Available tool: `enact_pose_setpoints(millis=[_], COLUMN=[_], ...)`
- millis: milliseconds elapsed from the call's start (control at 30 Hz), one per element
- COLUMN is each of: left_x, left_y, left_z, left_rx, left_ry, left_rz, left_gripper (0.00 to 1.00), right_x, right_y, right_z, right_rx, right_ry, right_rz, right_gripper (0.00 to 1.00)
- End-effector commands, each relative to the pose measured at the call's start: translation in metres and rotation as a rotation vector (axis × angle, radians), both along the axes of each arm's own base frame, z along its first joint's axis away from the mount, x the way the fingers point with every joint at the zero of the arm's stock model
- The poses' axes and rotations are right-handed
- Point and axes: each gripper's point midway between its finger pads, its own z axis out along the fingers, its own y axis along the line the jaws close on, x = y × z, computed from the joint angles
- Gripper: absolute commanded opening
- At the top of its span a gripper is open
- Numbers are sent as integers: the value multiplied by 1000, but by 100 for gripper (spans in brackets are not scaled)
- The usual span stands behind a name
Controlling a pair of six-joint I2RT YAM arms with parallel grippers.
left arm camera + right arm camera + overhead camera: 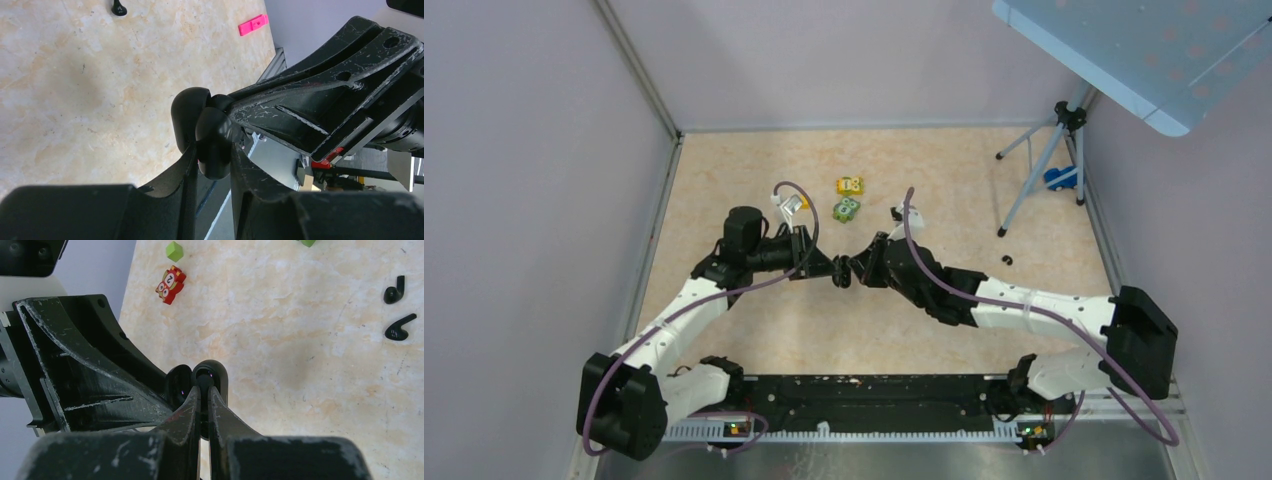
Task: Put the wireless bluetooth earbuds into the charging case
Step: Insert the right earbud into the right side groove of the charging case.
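The charging case [844,272], a small black roundish shell, hangs above the table's middle between both arms, its two halves parted. In the left wrist view the case [189,115] sits between the fingers of my left gripper [212,150], which is shut on it. My right gripper [205,390] comes from the opposite side and is shut, its tips pinching the rim of the case [221,380]. Two black earbuds [395,290] [399,328] lie loose on the table to the left, and one to the right. One earbud [119,7] shows in the left wrist view, and a black speck there [1007,260] from above.
A yellow block [850,185] and a green block [846,208] lie just behind the grippers. A red owl block [171,285] and a green cube [174,250] lie near the wall. A tripod [1044,170] stands at the back right. A pink piece [253,24] lies by the table edge.
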Motion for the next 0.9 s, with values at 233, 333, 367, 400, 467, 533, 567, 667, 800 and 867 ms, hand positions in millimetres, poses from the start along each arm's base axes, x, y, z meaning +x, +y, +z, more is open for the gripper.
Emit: enact_pose_setpoints(millis=[233,333,367,400,467,533,567,667,800,867], left_x=[-5,-4,-4,-4,-4,-4,-4,-6,-6,-6], left_y=[-4,-4,-3,-3,-3,-3,-3,-2,0,0], left_z=[21,20,21,22,23,22,21,17,13,12], left_rx=[-54,-48,-47,-46,-45,-44,-42,-29,-15,-10], left_ry=[-73,-69,-72,-76,-81,-76,-73,-67,-61,-59], left_rz=[-53,-45,-42,-39,-38,-41,-42,-45,-39,-35], left_gripper=[0,0,0,0,0,0,0,0,0,0], right_x=[5,4,5,5,7,7,7,4,0,0], right_y=[8,8,7,6,4,3,3,10,13,11], right_z=[-3,-4,-5,-7,-10,-14,-14,-12,-4,2], right_rx=[-46,-45,-51,-64,-82,-84,-82,-56,-16,-2], right_ry=[-28,-27,-28,-28,-24,-19,-17,-19,-33,-39], right_rz=[2,-5,-10,-17,-35,-42,-43,-13,14,11], right_gripper=[0,0,0,0,0,0,0,16,26,29])
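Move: Just left of the right hand and a touch below it, about 1 cm away, is the right groove of the open charging case, with the pinched earbud already at it. Two loose earbuds lie on the table some 17 cm below that hand: one about 4 cm ahead and 7 cm right, the other 1 cm ahead and 8 cm right. From the left hand, which grips the case, the groove is roughly 2 cm to the right. Pressing the earbud into the case's right groove, the right hand creeps about 1 cm down and 1 cm left, its wrist nearly still, and at the end opens its fingers about a quarter to let go. The left hand keeps its grip on the case and sinks almost 1 cm along with it. ##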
